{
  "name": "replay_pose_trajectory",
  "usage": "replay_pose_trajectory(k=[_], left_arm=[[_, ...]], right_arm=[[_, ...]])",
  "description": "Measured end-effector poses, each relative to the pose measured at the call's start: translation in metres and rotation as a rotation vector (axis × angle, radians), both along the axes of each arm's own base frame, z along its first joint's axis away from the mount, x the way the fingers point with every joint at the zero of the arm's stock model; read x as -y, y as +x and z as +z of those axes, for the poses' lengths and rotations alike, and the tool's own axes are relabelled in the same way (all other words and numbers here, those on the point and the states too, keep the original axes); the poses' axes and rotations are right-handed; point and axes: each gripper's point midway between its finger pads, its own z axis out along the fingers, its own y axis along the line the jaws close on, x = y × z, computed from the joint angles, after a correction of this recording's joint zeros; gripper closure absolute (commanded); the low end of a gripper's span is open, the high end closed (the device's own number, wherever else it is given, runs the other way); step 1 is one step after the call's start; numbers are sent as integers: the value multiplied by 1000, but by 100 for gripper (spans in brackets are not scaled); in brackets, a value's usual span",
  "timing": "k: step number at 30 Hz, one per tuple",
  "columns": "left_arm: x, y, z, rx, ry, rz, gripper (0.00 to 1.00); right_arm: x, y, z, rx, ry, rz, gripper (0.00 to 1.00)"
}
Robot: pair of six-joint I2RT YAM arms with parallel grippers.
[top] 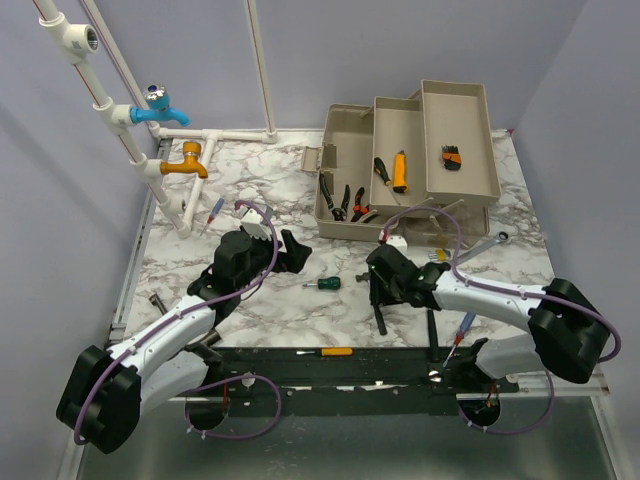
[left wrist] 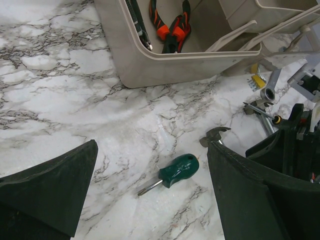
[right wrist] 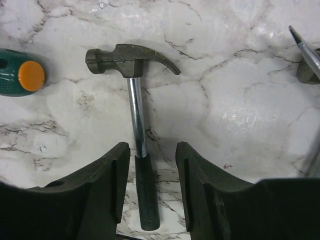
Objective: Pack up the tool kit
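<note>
The tool kit box (top: 335, 228) stands open at the back right, trays folded out, with red-and-black pliers (left wrist: 172, 27) in its bottom. A small claw hammer (right wrist: 136, 115) lies flat on the marble. Its black grip sits between the fingers of my right gripper (right wrist: 152, 150), with a gap on each side, so the gripper is open. In the top view its head (top: 362, 275) pokes out left of the right gripper (top: 374, 280). A stubby green screwdriver (left wrist: 177, 172) lies on the marble under my left gripper (left wrist: 152, 145), which is wide open and clear of it.
Blue and orange taps (top: 160, 105) on white pipes rise at the back left, a screwdriver (top: 213, 212) beside them. A yellow-handled screwdriver (top: 325, 352) and a red-and-blue one (top: 460, 335) lie near the front edge. A wrench (top: 490, 243) lies right of the box.
</note>
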Motion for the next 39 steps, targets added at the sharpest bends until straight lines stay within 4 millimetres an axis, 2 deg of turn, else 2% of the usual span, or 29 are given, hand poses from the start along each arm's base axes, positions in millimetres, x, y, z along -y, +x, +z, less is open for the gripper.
replay_pose_trajectory(k=[5, 10, 11, 14, 15, 23, 26, 29, 32, 39], left_arm=[[0, 0, 1, 2, 0, 0, 7], [0, 0, 2, 6, -3, 0, 7], [0, 0, 2, 6, -3, 0, 7], [0, 0, 2, 7, -3, 1, 7], [-1, 0, 2, 7, -3, 2, 7], [-1, 0, 4, 11, -5, 4, 7], [-1, 0, 4, 11, -5, 4, 7], [-1, 0, 4, 11, -5, 4, 7], [-1, 0, 4, 11, -5, 4, 7], [-1, 0, 4, 12, -5, 4, 7]], right_arm=[[0, -6, -16, -34, -55, 17, 55], [-4, 1, -19, -29, -84, 15, 65], [-5, 2, -19, -25, -87, 13, 69], [-9, 9, -19, -10, -87, 7, 97], [-10, 10, -19, -5, -87, 8, 99], [-9, 11, -11, 21, -60, 1, 99], [-9, 12, 10, 74, -5, -5, 99], [-10, 17, 41, 160, 77, -20, 99], [-10, 20, 61, 216, 129, -31, 99], [-2, 22, 72, 266, 148, -56, 99]])
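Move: The small hammer lies almost under my half-open right hand, its handle between the fingers and its head farther out: its middle is about 1 cm ahead, 1 cm left and some 2 cm below. The green screwdriver lies about 12 cm to this hand's left and 5 cm farther out; the other hammer is about 11 cm to its right and 2 cm nearer. From my left hand, the small hammer is roughly 15 cm right, 7 cm back and 14 cm below. My right hand sinks about 2 cm around the small hammer, edges slightly forward and left while its fingers shut from half open, and pinches the hammer where metal shank meets black handle. Then I lift it about 9 cm, nearly straight up with a little forward, swinging the fingertips up and outward by some 15 degrees. ##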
